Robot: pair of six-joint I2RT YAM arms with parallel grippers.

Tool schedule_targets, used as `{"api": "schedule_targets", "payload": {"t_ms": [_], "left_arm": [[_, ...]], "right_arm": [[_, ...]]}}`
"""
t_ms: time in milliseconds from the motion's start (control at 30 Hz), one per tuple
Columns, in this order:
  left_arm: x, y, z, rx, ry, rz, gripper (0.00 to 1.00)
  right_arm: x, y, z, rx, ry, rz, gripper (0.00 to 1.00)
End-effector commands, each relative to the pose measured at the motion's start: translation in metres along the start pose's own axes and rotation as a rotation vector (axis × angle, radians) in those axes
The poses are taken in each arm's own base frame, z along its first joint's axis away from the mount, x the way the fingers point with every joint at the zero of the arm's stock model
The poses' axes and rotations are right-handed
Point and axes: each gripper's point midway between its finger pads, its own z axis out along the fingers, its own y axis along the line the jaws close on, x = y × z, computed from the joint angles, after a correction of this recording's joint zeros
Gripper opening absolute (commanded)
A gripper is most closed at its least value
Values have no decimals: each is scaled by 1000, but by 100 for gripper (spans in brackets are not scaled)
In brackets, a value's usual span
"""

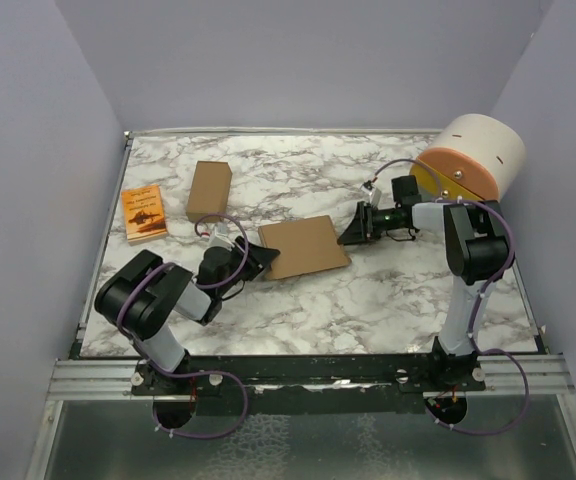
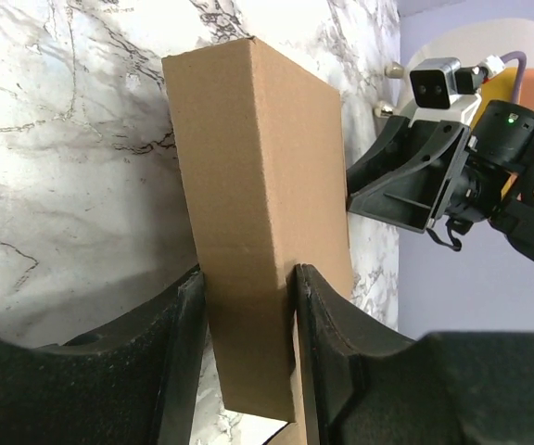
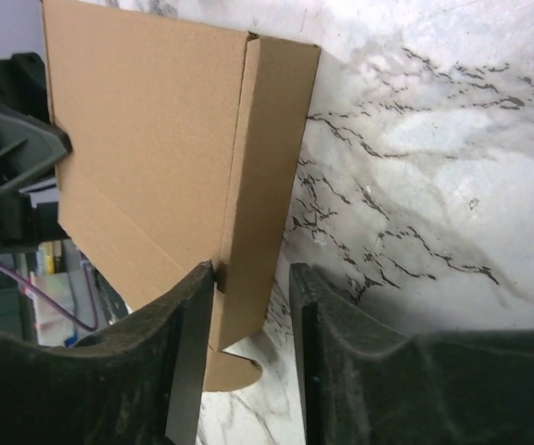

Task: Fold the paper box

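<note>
The paper box lies in the middle of the marble table as a shallow brown cardboard box with its lid down. My left gripper is at its left edge. In the left wrist view both fingers press on the box's side wall, so the left gripper is shut on it. My right gripper is at the box's right edge. In the right wrist view the box's end wall stands between the fingers of the right gripper. One finger touches it and the other stands apart, so it is open.
A narrower ready-made cardboard box and an orange booklet lie at the back left. A large round cream and orange drum stands at the back right, close to the right arm. Lavender walls enclose the table.
</note>
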Motion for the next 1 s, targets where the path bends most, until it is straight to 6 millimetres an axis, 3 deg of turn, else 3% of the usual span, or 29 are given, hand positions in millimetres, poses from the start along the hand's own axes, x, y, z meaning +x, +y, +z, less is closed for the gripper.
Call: {"api": "schedule_targets", "payload": {"t_ms": [0,167,400,567,667,700,800,967], "left_arm": [[-11,-10,-3,23,-52,1,23],[-15,-10,-9,5,-66,-3,20],[-24,-16,-15,-21,-71,-23,20],[-28,-20,-10,-124,-23,-59,19],[-29,-23,-8,-200,11,-77,18],[-29,-24,-7,-221,19,-89,18],[-30,-27,-8,-274,37,-139,18],[-33,-35,-10,-323,40,-246,18]], "right_arm": [[-9,8,-14,16,-15,-91,42],[-24,36,-22,34,-29,-263,54],[-29,84,-25,28,-11,-563,56],[-16,137,-29,-52,-38,-1005,60],[5,161,-32,-117,-95,-1328,80],[10,165,-31,-124,-110,-1398,85],[21,170,-24,-110,-92,-1487,87],[16,165,-2,73,-99,-1605,87]]}}
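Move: The paper box is already pinched at its near left corner by the left gripper, its middle about 7 cm to the right and 3 cm ahead of that hand. From the right gripper, beside the box's right side, the middle lies about 8 cm left and 1 cm back. A small carton stands some 14 cm left and 15 cm ahead of the left hand; the drawer cabinet is roughly 25 cm right and 13 cm ahead of the right hand. Keep the left gripper shut on the box's corner and raise it about 5 cm, easing forward a little late on while the hand tips down slightly. Meanwhile take the right gripper up and off the box's right side, some 13 cm, then back about 10 cm and somewhat left to over the near right edge, opening its fingers wide and rolling the hand roughly 80 degrees about its finger line. ##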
